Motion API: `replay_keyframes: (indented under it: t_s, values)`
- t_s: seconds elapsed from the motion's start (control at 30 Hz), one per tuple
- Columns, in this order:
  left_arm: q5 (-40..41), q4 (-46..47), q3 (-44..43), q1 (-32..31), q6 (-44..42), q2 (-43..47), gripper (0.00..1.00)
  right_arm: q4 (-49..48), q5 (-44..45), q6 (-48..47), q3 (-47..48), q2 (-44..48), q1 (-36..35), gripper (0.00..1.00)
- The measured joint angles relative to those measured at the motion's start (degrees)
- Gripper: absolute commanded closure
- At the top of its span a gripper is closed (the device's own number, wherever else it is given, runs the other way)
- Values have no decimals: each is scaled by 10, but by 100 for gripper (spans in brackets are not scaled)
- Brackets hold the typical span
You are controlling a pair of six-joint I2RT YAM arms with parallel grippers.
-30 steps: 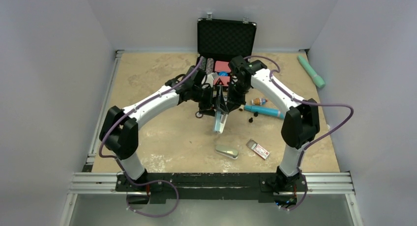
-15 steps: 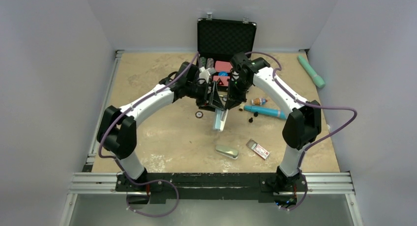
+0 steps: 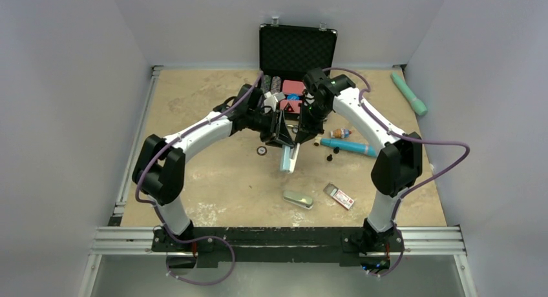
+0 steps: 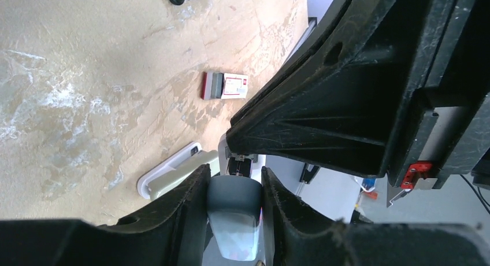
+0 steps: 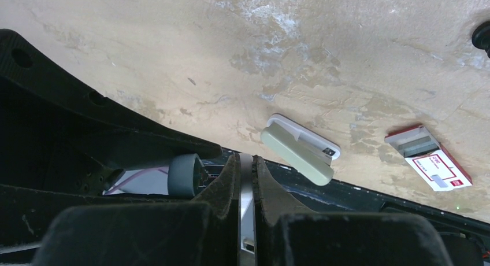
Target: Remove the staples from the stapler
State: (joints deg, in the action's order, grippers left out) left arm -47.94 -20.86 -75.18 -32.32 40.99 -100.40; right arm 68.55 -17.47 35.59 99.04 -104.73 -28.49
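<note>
The light blue stapler (image 3: pixel 288 159) hangs above the table's middle, held between both arms. My left gripper (image 3: pixel 282 135) is shut on its grey-blue body; in the left wrist view the body (image 4: pixel 234 214) fills the gap between the fingers of the gripper (image 4: pixel 234 188). My right gripper (image 3: pixel 300 137) is shut on a thin pale strip of the stapler (image 5: pixel 247 191), clamped edge-on at the gripper's tip (image 5: pixel 247 166). The stapler's rounded grey end (image 5: pixel 185 174) shows just left of it. No staples show.
A pale green stapler (image 3: pixel 298 199) and a red-and-white staple box (image 3: pixel 339 196) lie on the table near me. A teal pen (image 3: pixel 347 146), small black pieces (image 3: pixel 333 155) and a ring (image 3: pixel 262 150) lie around the blue stapler. An open black case (image 3: pixel 297 51) stands at the back.
Both grippers have shifted slightly back with the stapler still held. The left wrist has turned slightly, with the small ring on the table still in view.
</note>
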Motion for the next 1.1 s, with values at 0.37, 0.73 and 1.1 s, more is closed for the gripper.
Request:
replay_keyframes:
  t_s: [0.37, 0.73, 1.1]
  values:
    - [73, -4, 101, 2, 117, 42, 100, -35, 0, 95, -154, 11, 41, 100]
    - [103, -7, 158, 21, 301, 82, 100, -32, 13, 181, -211, 50, 118, 100]
    - [130, -135, 177, 32, 489, 124, 100, -29, -45, 238, -257, 25, 120, 100]
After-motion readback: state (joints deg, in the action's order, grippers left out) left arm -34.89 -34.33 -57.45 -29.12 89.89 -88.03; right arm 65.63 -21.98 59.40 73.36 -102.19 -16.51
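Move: The blue stapler is already held by both hands, its body running back from them: its middle is about 4 cm back, 1 cm right of and 2 cm below the left hand, and 6 cm back, 2 cm left of and 2 cm below the right. The green stapler lies 14 cm back and 1 cm right of the right hand, the staple box 14 cm back and 14 cm right, both on the table some 15 cm below. The blue stapler's two halves are drawn apart and lowered: the left hand, still pinching the blue cover, goes about 6 cm left, also down and back, rolling some 60 degrees about its finger line. The right keeps its grip on the white base and sinks about 8 cm while pulling right, then back, turning clockwise with its fingertips swinging back. ##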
